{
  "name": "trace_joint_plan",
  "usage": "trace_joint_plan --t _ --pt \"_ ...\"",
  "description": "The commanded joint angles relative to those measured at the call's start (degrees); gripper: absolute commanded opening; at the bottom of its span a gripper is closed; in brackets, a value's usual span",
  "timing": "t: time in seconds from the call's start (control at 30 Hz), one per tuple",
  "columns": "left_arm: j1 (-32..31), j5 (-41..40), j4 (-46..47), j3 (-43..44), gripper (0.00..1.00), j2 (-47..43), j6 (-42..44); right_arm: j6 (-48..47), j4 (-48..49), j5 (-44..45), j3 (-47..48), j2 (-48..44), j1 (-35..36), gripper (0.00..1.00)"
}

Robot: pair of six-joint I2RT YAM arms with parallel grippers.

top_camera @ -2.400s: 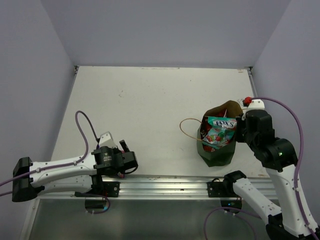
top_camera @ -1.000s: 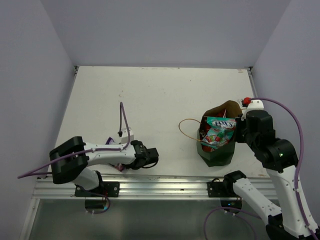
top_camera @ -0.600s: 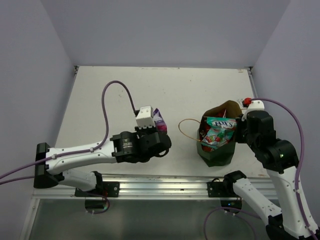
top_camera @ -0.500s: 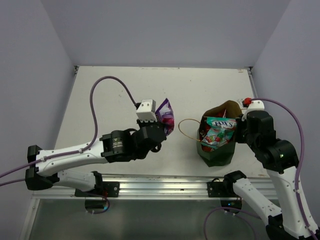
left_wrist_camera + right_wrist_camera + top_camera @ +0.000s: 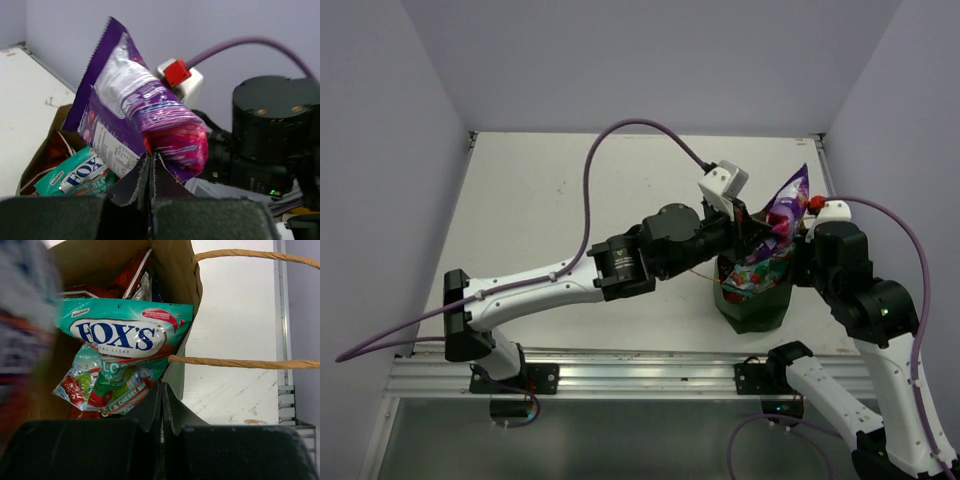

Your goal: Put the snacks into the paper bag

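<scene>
The paper bag (image 5: 752,308), dark green outside and brown inside (image 5: 175,270), stands upright at the right. Inside it lie a teal candy bag (image 5: 125,335), also seen in the top view (image 5: 757,268), and red-orange packs (image 5: 132,272). My left gripper (image 5: 760,232) is shut on the purple-silver bag (image 5: 135,105) and holds it just above the bag's opening (image 5: 786,203). My right gripper (image 5: 162,390) is shut on the paper bag's near rim and holds it upright. The other snacks are hidden.
The bag's brown cord handles (image 5: 240,361) loop out over the white table (image 5: 600,190), one towards the left (image 5: 692,262). My right wrist (image 5: 272,130) is close behind the held packet. Walls enclose the table on three sides.
My left arm took the purple-silver bag from the front left of the table, lifted it and carried it right to above the paper bag. My right arm has not moved.
</scene>
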Motion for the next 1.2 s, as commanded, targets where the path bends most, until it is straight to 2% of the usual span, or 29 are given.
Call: trace_joint_plan --t 0.0,0.27,0.43,0.47,0.5,0.53,0.6,0.7,0.77,0.83,0.93,1.0,1.07,1.17 --pt "1.39 8.06 5.01 -0.75 0.0 2.03 -1.52 0.1 -0.6 1.11 2.9 -0.73 0.09 0.0" --pt "1.84 6.39 1.76 -9.54 0.0 3.78 -6.1 0.36 -0.69 0.68 2.82 -1.44 0.09 0.0" --pt "1.84 8.67 1.76 -10.7 0.0 7.65 -5.49 0.36 -0.69 0.24 2.47 -1.7 0.09 0.0" --pt "1.84 9.11 1.76 -10.08 0.07 8.26 -4.71 0.28 -0.69 0.24 2.47 -1.61 0.09 0.0" --pt "1.93 9.55 -0.24 -8.51 0.37 9.23 -4.35 0.36 -0.69 0.06 2.47 -1.61 0.09 0.0" --pt "1.84 9.73 -0.78 -7.28 0.55 9.67 -4.09 0.36 -0.69 0.06 2.47 -1.53 0.09 0.0" --pt "1.05 8.16 -3.24 -2.81 0.99 10.11 -2.77 0.36 -0.69 -0.03 2.38 -1.53 0.09 0.0" --pt "-0.53 2.81 -7.79 3.78 1.0 8.63 -0.92 0.28 -0.69 -0.12 2.47 -1.53 0.17 0.0" --pt "-1.58 -5.71 -13.4 7.74 1.0 6.0 -1.09 0.36 -0.69 -0.03 2.47 -1.53 0.09 0.0" --pt "-1.77 -14.55 -18.69 9.25 1.0 3.97 -2.84 0.36 -0.69 -0.12 2.55 -1.53 0.0 0.0" --pt "-1.77 -22.41 -28.19 7.86 1.0 -0.42 -6.71 0.36 -0.69 -0.12 2.47 -1.53 0.09 0.0" --pt "-1.07 -22.26 -32.23 4.36 1.0 -2.53 -9.35 0.28 -0.52 -0.2 2.29 -1.26 0.09 0.0" --pt "1.21 -18.32 -35.31 2.06 1.0 -2.8 -12.76 0.19 -0.08 -0.47 2.11 -1.0 0.09 0.0" --pt "2.45 -14.09 -35.25 -2.68 1.0 -2.02 -15.42 -0.07 0.01 -0.56 1.85 -0.65 0.09 0.0"
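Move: The purple packet is already pinched in the left fingers. The paper bag's open mouth, where it is taken, lies about 6 cm to the right, 2 cm ahead and 18 cm below that hand. Inside, the Fox's packet shows some 6 cm right, level fore and aft, and about 21 cm down. From the right hand, shut at the bag's right-hand rim, the mouth's middle is about 8 cm left and 3 cm ahead, at about fingertip height. The purple packet is lowered about 17 cm towards the bag's mouth by the left hand, which edges a little right and tilts some 20 degrees; at the bottom the fingers open wide and let go. The emptied hand then rises and swings left some 12 cm, clear of the bag, while the right hand stays, still pinching the rim. ##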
